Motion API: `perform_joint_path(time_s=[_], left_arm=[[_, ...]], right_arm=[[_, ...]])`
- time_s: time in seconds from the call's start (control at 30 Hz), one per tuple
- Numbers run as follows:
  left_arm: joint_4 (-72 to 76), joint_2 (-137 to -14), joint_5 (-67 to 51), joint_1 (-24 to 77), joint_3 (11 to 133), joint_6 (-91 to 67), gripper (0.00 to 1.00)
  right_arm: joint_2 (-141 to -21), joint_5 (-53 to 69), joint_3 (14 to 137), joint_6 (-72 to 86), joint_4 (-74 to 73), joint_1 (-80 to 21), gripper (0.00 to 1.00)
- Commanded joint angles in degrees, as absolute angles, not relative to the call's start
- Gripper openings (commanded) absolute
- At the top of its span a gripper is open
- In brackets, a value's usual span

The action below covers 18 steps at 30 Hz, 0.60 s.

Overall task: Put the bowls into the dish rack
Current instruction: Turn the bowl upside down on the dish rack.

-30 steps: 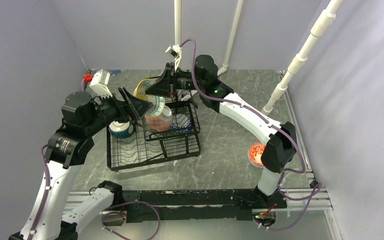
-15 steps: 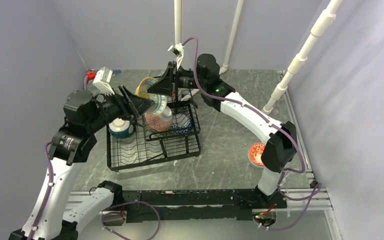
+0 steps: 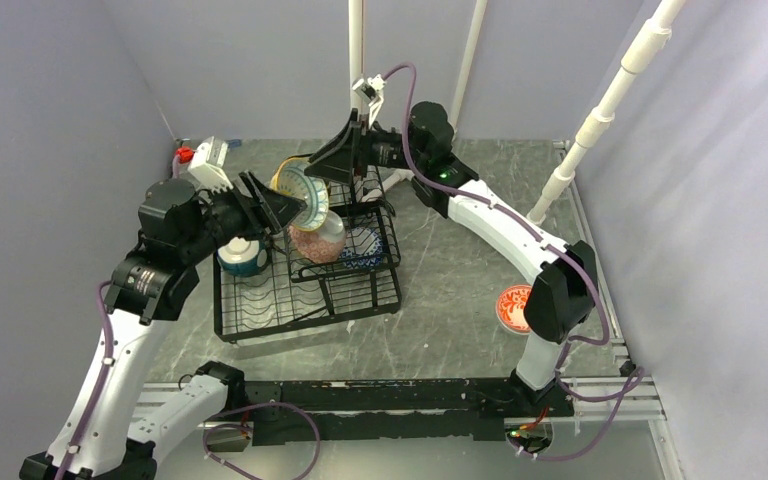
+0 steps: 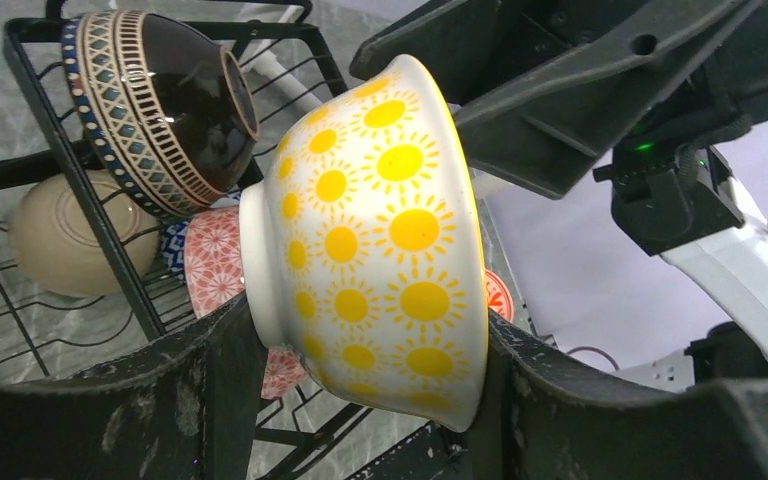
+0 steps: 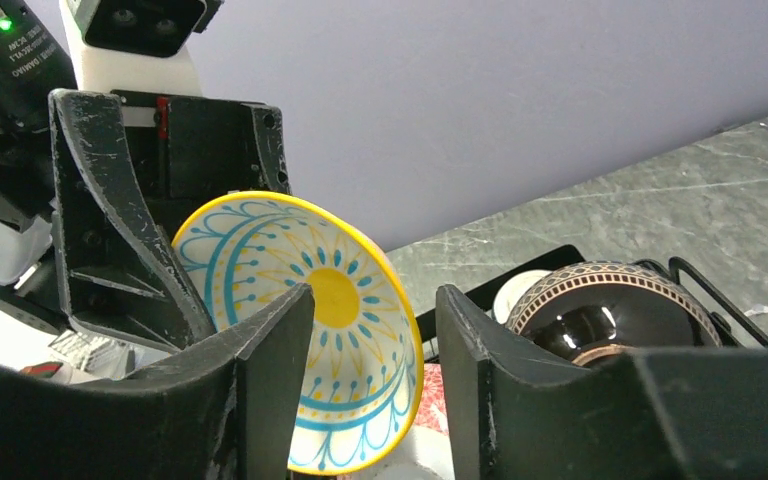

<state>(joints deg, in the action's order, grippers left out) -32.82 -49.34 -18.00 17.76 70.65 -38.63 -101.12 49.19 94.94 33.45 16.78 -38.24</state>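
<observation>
A yellow dotted bowl (image 4: pixel 380 230) is held on its side above the back of the black dish rack (image 3: pixel 305 300). My left gripper (image 4: pixel 360 335) is shut on it, one finger against the foot and the other against the rim. In the right wrist view its blue-and-yellow inside (image 5: pixel 360 330) faces my right gripper (image 5: pixel 372 300), which stands open, its jaws either side of the rim with a gap. In the rack are a brown striped bowl (image 4: pixel 160 100), a beige bowl (image 4: pixel 70 235), a pink-red patterned bowl (image 3: pixel 317 240), a blue-white bowl (image 3: pixel 365 245) and a teal bowl (image 3: pixel 242 258).
A red patterned bowl (image 3: pixel 512 305) lies on the grey table to the right, beside the right arm's lower link. White pipes (image 3: pixel 356 40) rise behind the rack. Both arms meet over the rack's back left corner.
My left gripper has shut on the yellow dotted bowl. My right gripper, shut on its rim before, has opened and risen slightly to the right.
</observation>
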Motion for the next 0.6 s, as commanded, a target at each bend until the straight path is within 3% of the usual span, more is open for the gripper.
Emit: perform_joint_path(time_s=[0.0, 0.27, 0.57], left_arm=[[-29.1, -48.1, -14.0, 17.6, 71.3, -38.3, 0.03], [-32.6, -46.0, -4.6, 17.5, 72.0, -34.0, 0.03], [-38.2, -44.0, 5.9, 17.6, 73.0, -28.1, 0.03]], right_arm=[[-100.2, 50.5, 95.2, 34.3, 20.2, -38.0, 0.55], [-100.2, 49.8, 94.3, 33.2, 19.1, -37.5, 0.69], [-100.1, 49.8, 93.0, 31.9, 17.5, -37.0, 0.71]])
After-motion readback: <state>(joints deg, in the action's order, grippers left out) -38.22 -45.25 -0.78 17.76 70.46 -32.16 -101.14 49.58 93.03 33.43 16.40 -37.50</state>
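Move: The sun-patterned bowl is already in my left hand. The open front part of the dish rack's lower tier lies about 9 cm left of this hand, 5 cm back and 35 cm below; from my right hand it is 13 cm left, 11 cm back and 37 cm down. The teal bowl sits 12 cm left and 2 cm ahead of my left hand, the brown bowl 9 cm ahead and 2 cm left, the pink bowl level ahead and 3 cm right. My left hand keeps its hold on the sun-patterned bowl, carrying it about 5 cm left, away from my right fingers and towards the teal bowl's side of the rack. It speeds up as it turns counter-clockwise some 15 degrees and rolls its left side up. My right hand opens its empty fingers further and, late on, sinks a little. ##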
